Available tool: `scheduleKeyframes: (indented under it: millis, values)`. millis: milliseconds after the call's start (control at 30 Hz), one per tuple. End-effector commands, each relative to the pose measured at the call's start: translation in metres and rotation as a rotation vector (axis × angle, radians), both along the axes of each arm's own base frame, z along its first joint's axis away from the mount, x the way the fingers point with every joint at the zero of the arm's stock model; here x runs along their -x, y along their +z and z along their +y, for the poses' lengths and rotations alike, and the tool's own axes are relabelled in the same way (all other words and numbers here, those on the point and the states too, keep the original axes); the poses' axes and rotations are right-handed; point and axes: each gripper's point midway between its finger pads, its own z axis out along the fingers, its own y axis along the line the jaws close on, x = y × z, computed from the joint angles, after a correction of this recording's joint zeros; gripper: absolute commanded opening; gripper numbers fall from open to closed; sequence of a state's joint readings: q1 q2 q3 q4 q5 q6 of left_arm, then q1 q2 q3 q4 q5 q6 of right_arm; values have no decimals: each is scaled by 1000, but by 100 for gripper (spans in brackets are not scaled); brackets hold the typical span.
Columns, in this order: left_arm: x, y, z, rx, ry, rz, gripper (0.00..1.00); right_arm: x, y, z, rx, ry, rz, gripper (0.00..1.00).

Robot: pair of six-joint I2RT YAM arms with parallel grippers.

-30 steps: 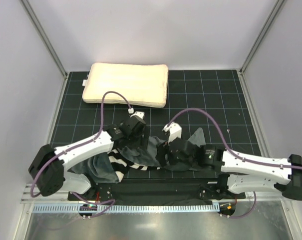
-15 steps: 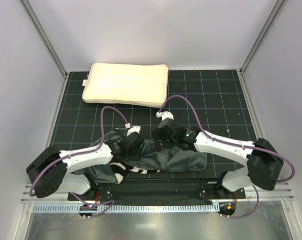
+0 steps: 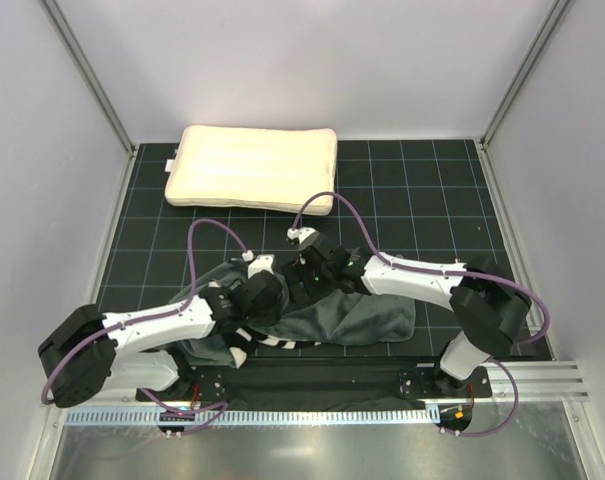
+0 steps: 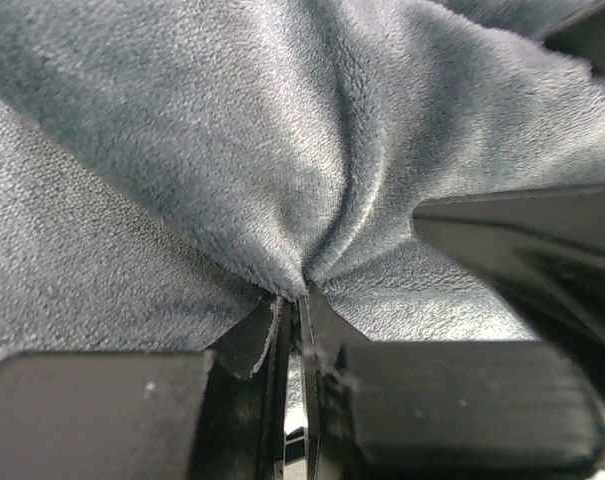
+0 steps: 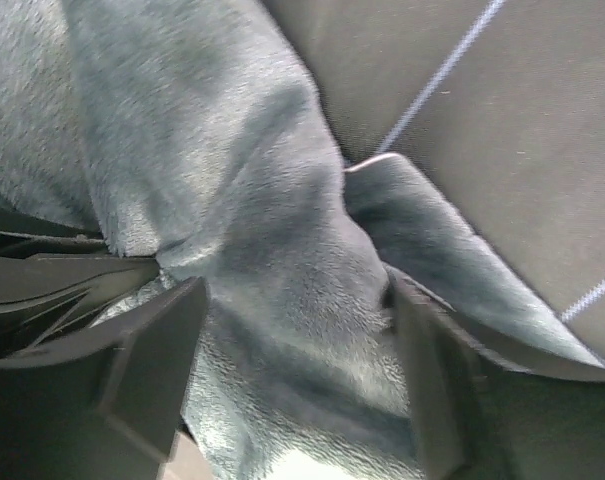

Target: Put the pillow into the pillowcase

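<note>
The cream pillow [image 3: 254, 182] lies flat at the back of the black mat. The pillowcase [image 3: 367, 318] is a crumpled grey heap near the front, with zebra stripes [image 3: 244, 345] showing at its left. My left gripper [image 3: 265, 292] is shut, pinching a fold of the grey plush [image 4: 300, 296]. My right gripper [image 3: 300, 276] sits right beside it, open, its fingers [image 5: 152, 350] straddling a ridge of the pillowcase [image 5: 282, 250]. One finger of the right gripper shows in the left wrist view [image 4: 522, 230].
The black gridded mat [image 3: 432, 200] covers the table between grey walls. Metal frame posts [image 3: 87, 75] stand at the back corners. A rail [image 3: 312, 415] runs along the front edge. Purple cables [image 3: 327, 205] loop above both wrists.
My right arm has swung left across the pillowcase until its gripper is next to the left one. My left gripper has moved nearer the front. The pillowcase lies flatter.
</note>
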State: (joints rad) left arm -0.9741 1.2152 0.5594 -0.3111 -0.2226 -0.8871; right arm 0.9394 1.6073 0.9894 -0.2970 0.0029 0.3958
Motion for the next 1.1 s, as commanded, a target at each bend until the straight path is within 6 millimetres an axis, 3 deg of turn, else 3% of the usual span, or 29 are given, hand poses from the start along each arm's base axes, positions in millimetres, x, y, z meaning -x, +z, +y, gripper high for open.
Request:
scheduleKeyframes:
  millis: [0, 67, 100, 167, 200, 233, 267, 333, 400, 433, 467, 500, 533, 667, 767, 900, 967, 1067]
  values:
    - [-5, 13, 1, 19, 22, -47, 10, 3, 7, 18, -80, 68, 5, 77]
    - [-5, 18, 8, 2, 36, -57, 13, 5, 3, 16, -65, 73, 13, 50]
    - [-7, 26, 7, 17, 40, -72, 15, 4, 1, 13, -53, 63, 10, 22]
    - [-7, 32, 15, 6, 53, -87, 24, -5, 10, 7, -43, 13, -28, 4]
    - [-8, 36, 16, 8, 61, -98, 29, -21, 12, -10, 12, -72, -77, 4]
    - [-9, 47, 18, 29, 69, -121, 47, -30, 17, -20, 30, -121, -106, 4]
    - [-11, 49, 25, 9, 87, -138, 56, -39, 32, -30, 15, -182, -135, 4]
    - [-15, 67, 30, 22, 101, -179, 76, -65, 46, -71, 60, -342, -179, 4]
    - [-18, 75, 42, -23, 125, -208, 84, -77, 70, -104, 42, -455, -209, 4]
    - [-21, 87, 44, -25, 128, -234, 90, -94, 76, -137, 44, -562, -217, 4]
    - [-20, 88, 51, -61, 133, -229, 92, -98, 95, -155, 2, -619, -244, 4]
    - [-23, 91, 56, -85, 148, -248, 95, -103, 102, -176, -7, -680, -249, 4]
    - [-26, 96, 57, -98, 156, -255, 100, -114, 108, -212, -17, -784, -254, 4]
    - [-33, 87, 61, -149, 176, -242, 100, -127, 139, -284, -87, -980, -309, 4]
    - [-42, 80, 46, -125, 167, -226, 100, -136, 146, -297, -75, -983, -315, 6]
    - [-57, 80, 23, -112, 144, -238, 100, -144, 136, -291, -45, -946, -258, 6]
    - [-68, 92, 0, -48, 124, -263, 100, -145, 133, -287, -57, -927, -253, 6]
    - [-83, 94, -30, -10, 73, -273, 100, -143, 134, -287, -61, -911, -268, 6]
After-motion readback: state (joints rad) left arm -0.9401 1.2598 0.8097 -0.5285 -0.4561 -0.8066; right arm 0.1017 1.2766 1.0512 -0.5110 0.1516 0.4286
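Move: The pillowcase fold I'm after already lies between my right hand's open fingers, about 1 cm below them. My left hand still pinches the cloth; that fold is roughly 5 cm ahead and 4 cm right of it. From my right hand, the striped lining shows about 12 cm back and 6 cm to the left, while the pillow's middle is some 36 cm ahead and 13 cm to the left, about level in height. I shut my right fingers on the pillowcase fold and, keeping the pinch, sweep it some 30 cm right and 14 cm forward, away from my left hand, rising steeply, then sinking slightly, with the wrist turning clockwise about 55 degrees. Meanwhile my left fingers open wide, let the cloth go and lift about 9 cm, then dip and ease forward. ##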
